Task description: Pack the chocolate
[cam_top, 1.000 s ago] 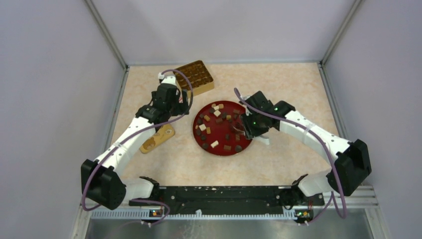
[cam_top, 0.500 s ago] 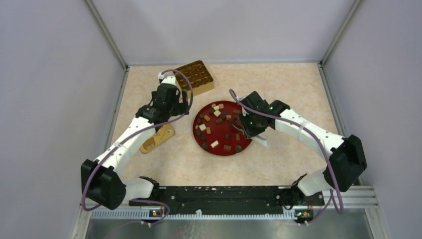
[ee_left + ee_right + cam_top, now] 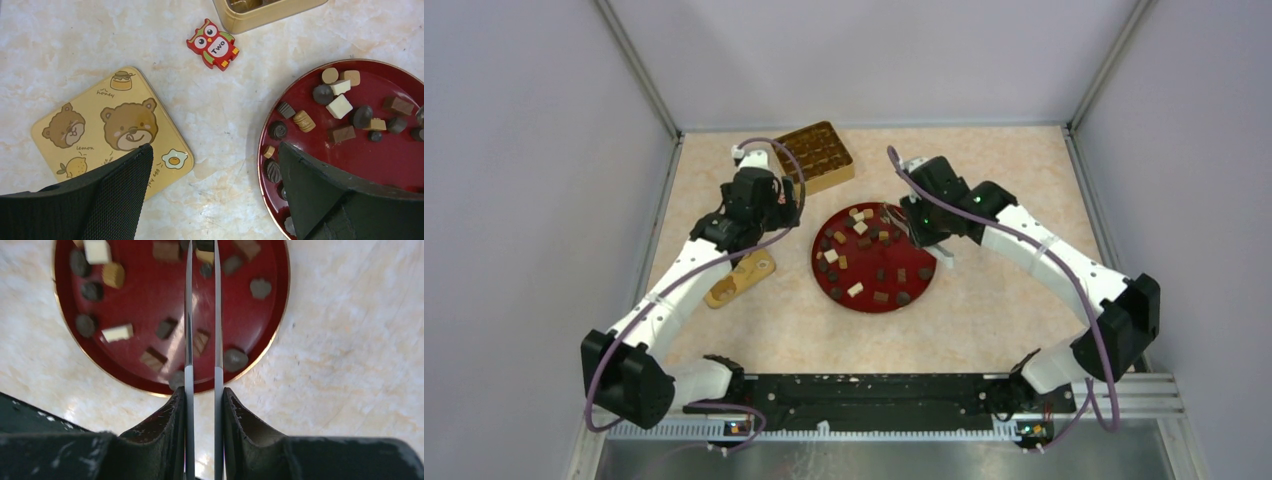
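Note:
The chocolate, several dark lumps and tan or white cubes such as a white cube (image 3: pixel 339 106) and a white bar (image 3: pixel 118 332), lies scattered on a red plate (image 3: pixel 816 262). My right gripper (image 3: pixel 203 390) is shut on metal tweezers (image 3: pixel 189 315) whose two blades reach over the plate (image 3: pixel 150 295). A small tan piece (image 3: pixel 204 256) shows between the blades near the top edge; I cannot tell whether it is pinched. My left gripper (image 3: pixel 214 147) hangs open over bare table between the plate (image 3: pixel 395 145) and a bear-printed lid (image 3: pixel 115 125), holding nothing.
A gold box (image 3: pixel 817 155) with a compartment grid stands at the back left, its corner (image 3: pixel 265 12) showing in the left wrist view. A red owl figure (image 3: pixel 213 44) lies near it. The lid (image 3: pixel 739 280) lies left of the plate. Grey walls enclose the table.
My right gripper has moved from the plate's right side toward its far edge, and the tweezers' blades have come closer together. The left arm shifted slightly farther away.

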Tool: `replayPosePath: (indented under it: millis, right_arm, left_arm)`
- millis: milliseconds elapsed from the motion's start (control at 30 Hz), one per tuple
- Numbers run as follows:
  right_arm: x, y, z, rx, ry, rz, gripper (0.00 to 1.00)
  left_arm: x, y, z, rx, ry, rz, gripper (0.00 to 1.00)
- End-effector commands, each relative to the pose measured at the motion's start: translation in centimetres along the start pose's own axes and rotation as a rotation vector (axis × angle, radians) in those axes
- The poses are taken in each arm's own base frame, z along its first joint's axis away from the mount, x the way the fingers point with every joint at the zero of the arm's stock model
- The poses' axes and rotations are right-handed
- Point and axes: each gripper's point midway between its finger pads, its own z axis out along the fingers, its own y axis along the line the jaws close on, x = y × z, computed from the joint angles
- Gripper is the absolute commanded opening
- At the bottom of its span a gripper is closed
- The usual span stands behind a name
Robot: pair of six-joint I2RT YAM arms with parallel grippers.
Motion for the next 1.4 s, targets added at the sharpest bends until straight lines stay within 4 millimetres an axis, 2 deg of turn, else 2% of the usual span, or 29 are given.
replayPosePath:
  millis: [0, 100, 267, 400, 567, 900, 1000, 1367]
  right_arm:
    - [-7.8, 1.1, -1.3, -0.031, -0.227, 0.028, 0.0]
    - [-11.8, 1.9, -0.7, -0.068, -0.314, 0.052, 0.0]
    - [-16.7, 2.7, 1.6, -0.079, -0.378, 0.047, 0.0]
    - [-19.6, 3.0, 3.4, -0.093, -0.409, 0.053, 0.0]
    - [-22.2, 3.9, 5.9, -0.116, -0.428, 0.052, 0.0]
    - [-23.8, 4.6, 11.3, -0.11, -0.384, 0.05, 0.0]
    - [-23.7, 4.4, 12.7, -0.096, -0.368, 0.057, 0.0]
    - [-22.6, 3.9, 16.3, -0.077, -0.324, 0.075, 0.0]
  left_arm:
    - [-1.9, 0.6, -1.4, -0.012, -0.04, -0.059, 0.99]
    - [-1.4, 1.7, -0.9, -0.047, 0.012, -0.09, 0.99]
    - [-0.6, 3.9, -0.3, -0.019, 0.094, -0.194, 0.99]
    - [-0.6, 4.9, -0.3, 0.01, 0.087, -0.238, 0.99]
    - [-0.6, 4.8, -0.7, 0.027, 0.08, -0.235, 0.99]
    - [0.1, 4.0, -1.1, 0.102, 0.066, -0.173, 0.99]
    - [0.1, 3.3, -1.1, 0.141, 0.068, -0.173, 0.99]
    - [0.3, 3.8, -0.7, 0.11, 0.077, -0.166, 0.99]
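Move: The right hand grips silver tongs with a dark chocolate pinched at their tips. The gold box it is bound for lies about 32 cm ahead of this hand, 23 cm to its left and some 16 cm below. The red owl block sits about 12 cm nearer than the box and 6 cm farther left; the red plate's middle is roughly 6 cm ahead of the hand and 8 cm to its left. From the idle left hand the box is about 24 cm ahead and 4 cm to the right. Still squeezing the tongs shut on the dark chocolate, the right hand swings from over the plate to the box, about 21 cm forward and 15 cm left. It first rises about 4 cm with the fingers tipping up and rolling some 15 degrees, then sinks about 8 cm, bringing the tips over the box's front row. The open, empty left hand shifts left about 6 cm, then comes partway back, rolling about 10 degrees. ##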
